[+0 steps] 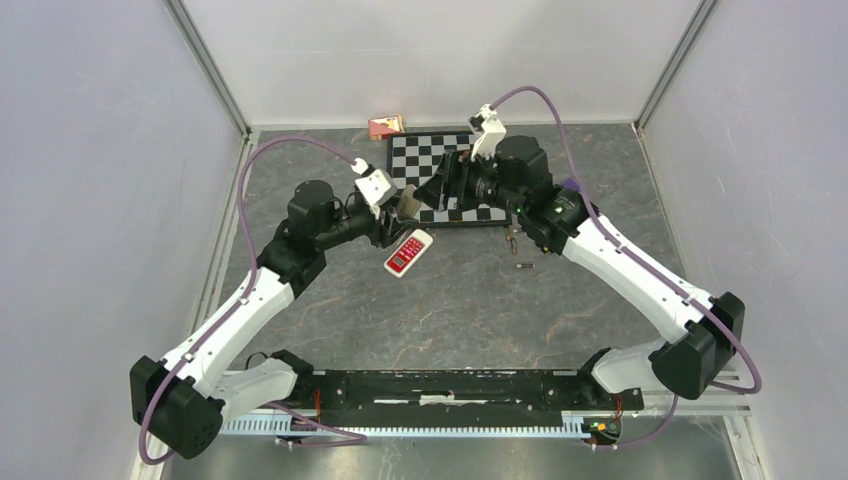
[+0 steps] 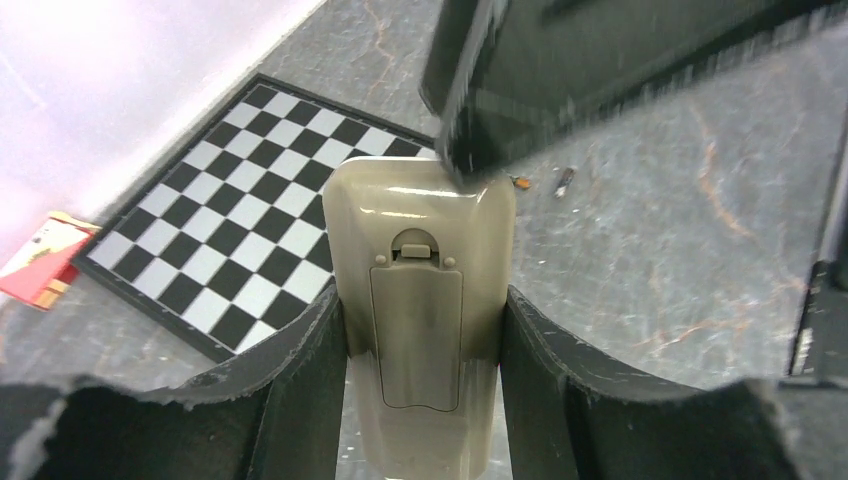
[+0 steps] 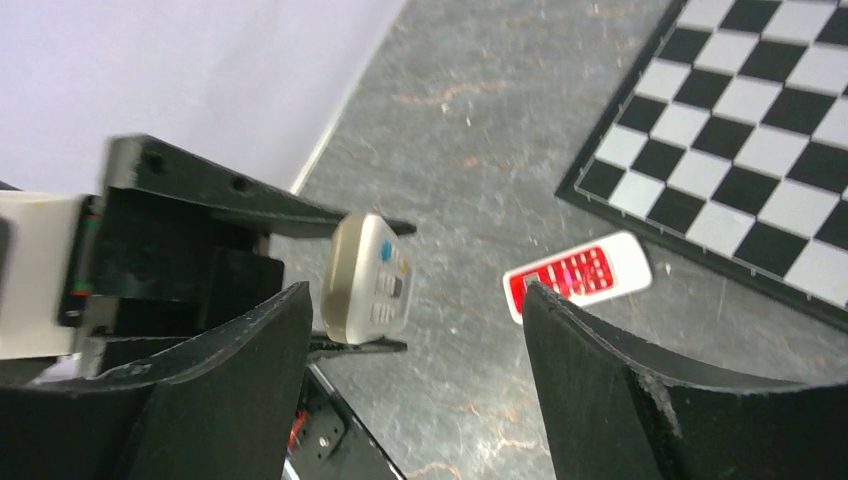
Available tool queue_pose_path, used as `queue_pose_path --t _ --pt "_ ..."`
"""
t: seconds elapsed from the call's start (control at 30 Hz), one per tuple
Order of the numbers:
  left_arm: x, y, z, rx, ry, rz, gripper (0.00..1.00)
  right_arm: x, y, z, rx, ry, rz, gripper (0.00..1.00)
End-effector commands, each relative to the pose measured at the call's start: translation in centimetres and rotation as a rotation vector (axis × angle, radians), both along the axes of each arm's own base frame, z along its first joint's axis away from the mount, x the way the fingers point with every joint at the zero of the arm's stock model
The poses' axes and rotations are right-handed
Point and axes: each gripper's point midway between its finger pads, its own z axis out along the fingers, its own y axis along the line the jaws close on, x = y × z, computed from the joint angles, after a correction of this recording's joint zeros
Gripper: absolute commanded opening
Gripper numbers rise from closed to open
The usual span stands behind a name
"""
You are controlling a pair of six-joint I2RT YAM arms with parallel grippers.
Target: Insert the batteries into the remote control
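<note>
My left gripper (image 2: 422, 298) is shut on a beige remote control (image 2: 420, 290) and holds it by its long sides above the table. The remote's back faces the left wrist camera, and its battery cover (image 2: 416, 335) is closed. My right gripper (image 3: 415, 295) is open with nothing between its fingers, just in front of the remote's (image 3: 368, 280) far end. One of its fingers (image 2: 480, 110) hangs over the remote's top edge. A slim dark battery (image 1: 521, 265) lies on the table below the right forearm, with another small piece (image 1: 511, 238) close by.
A red-and-white remote (image 1: 408, 252) lies face up on the grey table beneath the left gripper. A chessboard (image 1: 425, 150) lies at the back, with a red box (image 1: 385, 126) beyond its left corner. A purple cube (image 1: 571, 185) peeks out behind the right arm.
</note>
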Motion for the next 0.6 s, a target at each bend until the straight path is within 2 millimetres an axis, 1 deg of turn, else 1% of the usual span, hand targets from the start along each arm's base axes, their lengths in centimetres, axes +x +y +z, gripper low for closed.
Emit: queue_pose_path --t 0.0,0.2,0.37,0.5,0.57 --pt "1.4 0.2 1.7 0.137 -0.204 -0.016 0.02 -0.2 0.6 -1.3 -0.09 0.025 0.004 0.81" --pt "1.6 -0.2 0.8 0.207 -0.218 -0.046 0.02 -0.7 2.4 -2.5 -0.086 0.076 0.068 0.75" --pt "0.7 -0.9 0.2 0.247 -0.23 -0.091 0.02 -1.0 3.4 -3.4 -0.021 0.105 0.094 0.66" --pt "0.1 -1.1 -0.3 0.264 -0.225 -0.112 0.02 -1.3 4.2 -3.0 0.039 0.106 0.127 0.54" --pt "0.2 -1.0 -0.1 0.261 -0.22 -0.095 0.04 -1.5 4.5 -3.8 0.015 0.156 0.137 0.43"
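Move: The remote is already in the left fingers, its back with the battery cover exposed, practically at that hand's point. From the right gripper, open, the remote lies about 6 cm to the left, 3 cm back and 5 cm lower. The red remote is on the table some 25 cm below the right hand, 6 cm to its left and level fore-and-aft; the chessboard's middle is about 20 cm ahead and 3 cm to the right, equally low. Bring the right gripper down about 5 cm and then on to the left some 3 cm, onto the back of the held remote, narrowing its fingers from wide to half open so that one finger comes over the battery cover. With the left gripper, keep the remote pinched, sink about 3 cm and turn so its right side dips some 15 degrees. ##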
